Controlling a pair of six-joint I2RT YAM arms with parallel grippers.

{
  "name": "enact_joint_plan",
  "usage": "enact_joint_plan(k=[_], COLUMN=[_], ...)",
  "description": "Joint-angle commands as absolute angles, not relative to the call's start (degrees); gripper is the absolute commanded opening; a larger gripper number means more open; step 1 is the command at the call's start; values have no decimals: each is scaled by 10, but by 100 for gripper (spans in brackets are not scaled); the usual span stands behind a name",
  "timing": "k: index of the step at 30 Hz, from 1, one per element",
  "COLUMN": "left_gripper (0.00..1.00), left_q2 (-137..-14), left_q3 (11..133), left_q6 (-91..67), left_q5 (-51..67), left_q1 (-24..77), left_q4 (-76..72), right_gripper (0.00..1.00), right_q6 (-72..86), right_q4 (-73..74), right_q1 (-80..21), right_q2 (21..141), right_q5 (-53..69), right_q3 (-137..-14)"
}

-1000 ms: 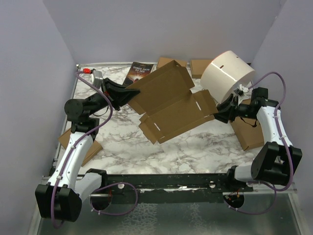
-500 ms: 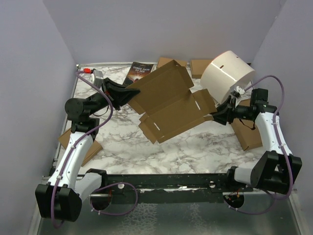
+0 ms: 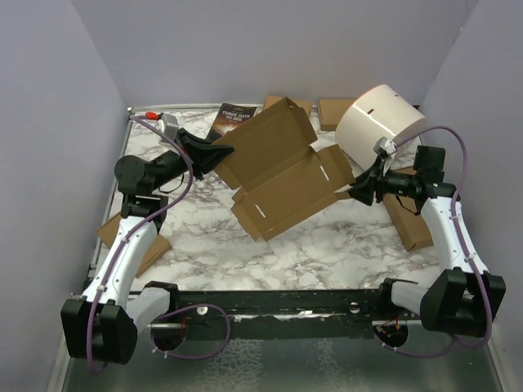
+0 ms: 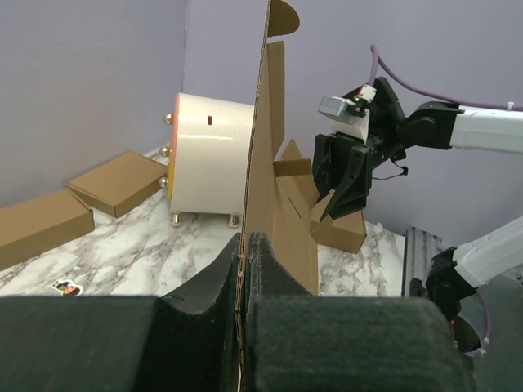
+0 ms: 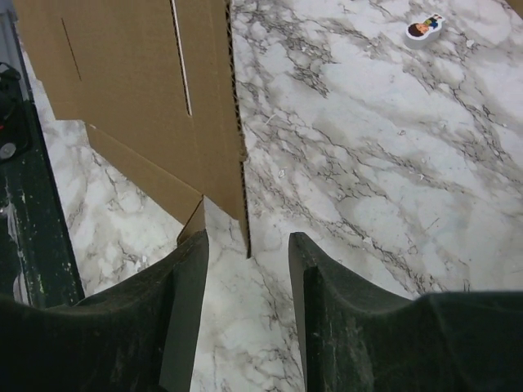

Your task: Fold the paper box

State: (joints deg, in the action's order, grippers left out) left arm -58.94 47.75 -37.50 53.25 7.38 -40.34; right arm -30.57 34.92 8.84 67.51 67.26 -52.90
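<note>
The paper box (image 3: 282,171) is an unfolded brown cardboard sheet with flaps, held tilted above the marble table. My left gripper (image 3: 214,155) is shut on its left edge. In the left wrist view the sheet (image 4: 265,155) stands on edge, pinched between the fingers (image 4: 243,249). My right gripper (image 3: 353,193) is open at the sheet's right flap. In the right wrist view the flap's lower corner (image 5: 237,188) ends just in front of the gap of the open gripper (image 5: 249,249), touching neither finger.
A white drum (image 3: 380,122) lies on its side at the back right. A dark book (image 3: 231,118) and small brown boxes (image 3: 337,109) sit along the back. More boxes lie at the right (image 3: 413,220) and left (image 3: 135,241). A sticker (image 5: 423,28) lies on the table.
My right gripper has moved left and down to the flap's corner and its jaws have widened. The left arm has lowered a little, tilting the sheet.
</note>
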Motion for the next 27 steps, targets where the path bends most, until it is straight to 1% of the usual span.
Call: enact_joint_plan(k=[1,5,8,12,16,17,18,20,22,24,27], left_gripper=[0,0,0,0,0,0,0,0,0,0,0], left_q2=[-592,-596,-600,-609,-607,-606,-605,-606,-608,-609,-614], left_q3=[482,483,477,474,479,481,481,483,483,483,480], left_q6=[-344,-348,-373,-409,-403,-402,-402,-406,-419,-434,-461], left_q5=[531,538,544,559,573,577,581,590,597,602,609], left_q1=[65,58,56,55,52,51,50,50,49,49,49], left_q4=[-387,-393,-433,-484,-472,-468,-467,-472,-487,-505,-543], right_gripper=[45,46,47,47,46,44,39,27,18,14,12], right_q6=[-272,-274,-271,-274,-247,-222,-196,-157,-135,-117,-76], right_q4=[318,328,328,330,320,294,270,224,189,159,99], right_q1=[87,87,87,87,114,128,139,155,161,162,161], right_q2=[664,666,678,705,713,713,713,718,721,724,742], right_q5=[658,718,745,750,754,747,732,706,692,686,693], right_q3=[-524,-520,-512,-520,-550,-549,-547,-542,-540,-536,-522])
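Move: The paper box's near right end flap is about 2 cm to the left of the right hand's open fingertips, level with them. The white drum stands roughly 16 cm ahead, 9 cm right and 6 cm lower; the flat brown box lies some 17 cm right, 2 cm ahead and 15 cm down. From the left hand, still pinching the sheet, that flap is about 34 cm right, 2 cm back and 18 cm below. After hovering, the right hand slips about 5 cm forward and right, away from the end flap, fingers closing nearly shut. ##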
